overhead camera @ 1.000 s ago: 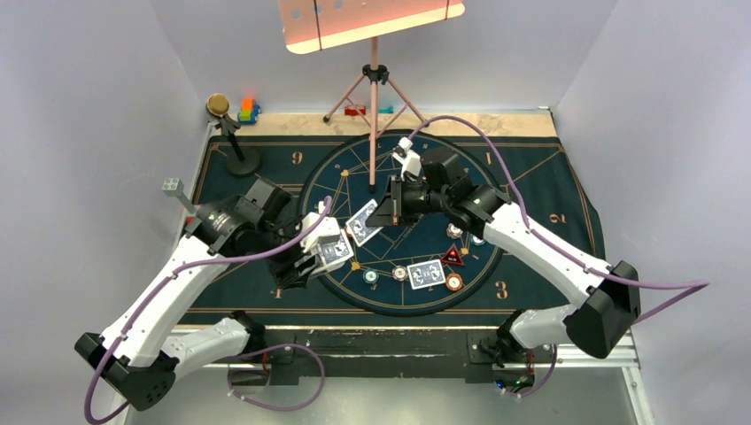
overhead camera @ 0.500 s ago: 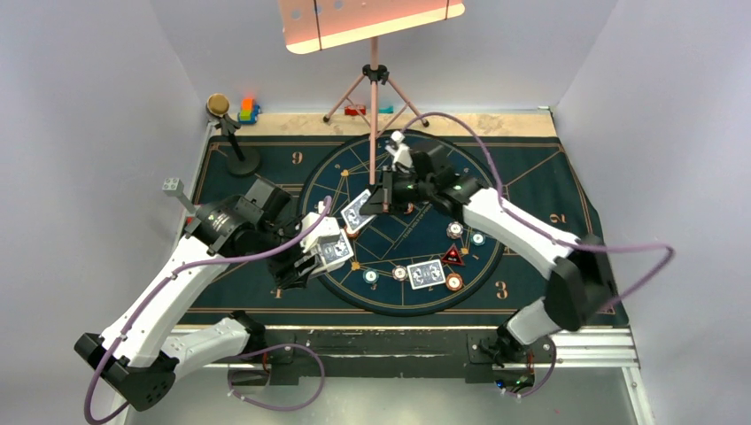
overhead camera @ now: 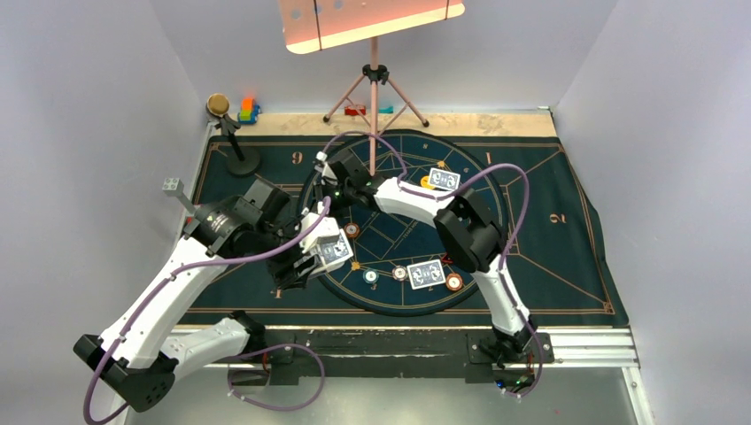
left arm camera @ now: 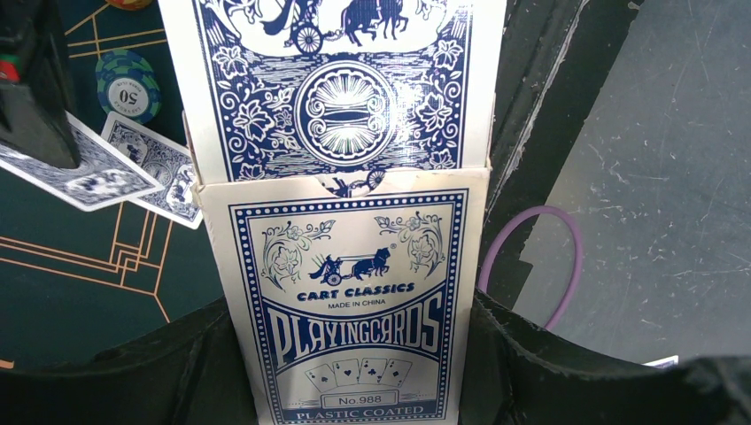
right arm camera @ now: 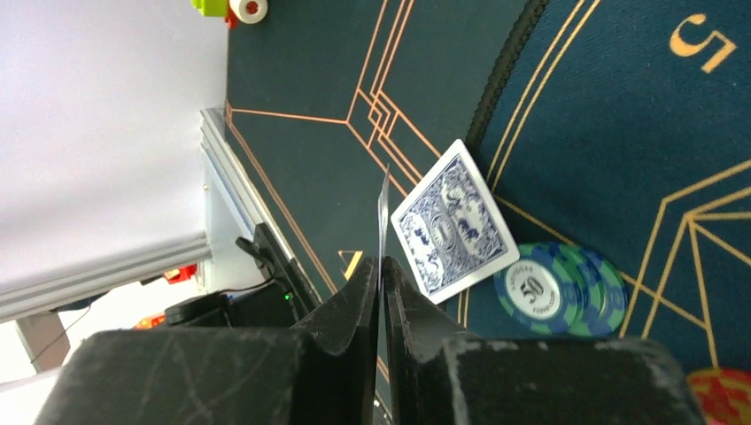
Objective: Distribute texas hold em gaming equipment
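My left gripper (left arm camera: 354,359) (overhead camera: 317,255) is shut on a blue-and-white playing card box (left arm camera: 350,301) (overhead camera: 334,251) with its flap (left arm camera: 336,80) open, held over the mat's left side. My right gripper (right arm camera: 381,266) (overhead camera: 335,181) has reached across to the left of the circle, shut on a playing card (right arm camera: 383,208) that I see edge-on. Below it a card (right arm camera: 453,221) lies face down beside stacked blue-green chips (right arm camera: 553,288). More cards (overhead camera: 445,180) (overhead camera: 427,273), a yellow disc (overhead camera: 428,183) and chips (overhead camera: 454,282) (overhead camera: 400,273) (overhead camera: 372,277) (overhead camera: 352,231) lie on the circle. The triangular marker is hidden.
A pink tripod stand (overhead camera: 374,88) stands at the mat's far edge, one leg reaching into the circle. At the back left are a black stand with a round base (overhead camera: 241,161) and coloured toy blocks (overhead camera: 248,111). A grey block (overhead camera: 173,186) sits off the mat's left edge. Purple cables (overhead camera: 496,173) loop over the right arm.
My right arm has swung from the centre of the circle to its left side, carrying the card. This uncovered the card and yellow disc at the far right. The left arm has not moved.
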`<state>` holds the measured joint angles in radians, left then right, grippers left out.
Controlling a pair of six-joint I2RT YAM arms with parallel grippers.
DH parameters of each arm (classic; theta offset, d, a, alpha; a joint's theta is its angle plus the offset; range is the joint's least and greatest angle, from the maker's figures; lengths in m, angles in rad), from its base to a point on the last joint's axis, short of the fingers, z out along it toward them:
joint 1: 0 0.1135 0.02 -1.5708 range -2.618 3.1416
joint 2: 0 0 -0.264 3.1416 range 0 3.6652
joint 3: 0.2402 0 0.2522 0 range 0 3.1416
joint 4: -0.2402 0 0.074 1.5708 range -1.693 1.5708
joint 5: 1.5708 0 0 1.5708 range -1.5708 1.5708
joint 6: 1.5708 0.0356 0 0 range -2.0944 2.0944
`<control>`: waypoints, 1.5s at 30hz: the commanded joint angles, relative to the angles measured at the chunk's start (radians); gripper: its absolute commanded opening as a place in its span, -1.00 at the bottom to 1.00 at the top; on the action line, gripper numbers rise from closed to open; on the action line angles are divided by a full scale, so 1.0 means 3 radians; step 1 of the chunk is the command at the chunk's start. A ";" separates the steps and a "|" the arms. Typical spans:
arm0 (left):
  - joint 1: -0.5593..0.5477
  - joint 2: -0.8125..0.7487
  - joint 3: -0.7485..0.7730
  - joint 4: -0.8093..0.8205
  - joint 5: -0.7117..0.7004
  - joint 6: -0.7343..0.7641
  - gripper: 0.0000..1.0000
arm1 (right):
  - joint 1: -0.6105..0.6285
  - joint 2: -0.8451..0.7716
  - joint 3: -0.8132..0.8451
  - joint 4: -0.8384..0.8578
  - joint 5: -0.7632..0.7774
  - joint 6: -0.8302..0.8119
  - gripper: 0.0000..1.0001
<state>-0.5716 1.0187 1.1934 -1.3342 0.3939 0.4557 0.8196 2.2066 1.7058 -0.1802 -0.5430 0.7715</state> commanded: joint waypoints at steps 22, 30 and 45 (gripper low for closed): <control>0.0015 -0.0048 0.0097 0.0007 0.0103 0.0026 -1.00 | -0.0264 -0.0876 -0.0153 -0.0313 0.0203 -0.0164 0.59; 0.0017 -0.0040 0.0072 0.0039 0.0113 0.0020 -1.00 | -0.0304 -0.1855 -0.1034 -0.0145 0.0042 -0.0129 0.84; 0.0018 -0.0006 0.0042 0.0145 0.0089 0.0000 -1.00 | -0.0107 -0.2603 -0.1813 0.0260 -0.0316 0.0170 0.94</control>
<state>-0.5716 1.0153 1.1934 -1.3354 0.3943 0.4553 0.7555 1.4639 1.1702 -0.1719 -0.5900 0.8005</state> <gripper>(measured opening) 0.698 0.965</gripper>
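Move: The playing card already on the mat, which the held card is being taken to, lies about 5 cm left of the right hand, roughly level with it fore-and-aft and some 9 cm below. The green chips are almost beneath that hand, perhaps 1 cm farther out; the red chip is about 7 cm to its right and 3 cm out. From the left hand, the card on the mat is about 15 cm forward, 1 cm right and 19 cm down. The card pinched in the right fingers is lowered about 4 cm over the card on the mat, then let go as the fingers spread from nearly shut to wide. The empty right hand climbs some 18 cm from its lowest point, going right about 12 cm and then back about 8, ending near the deck box, which the left hand keeps holding still. ##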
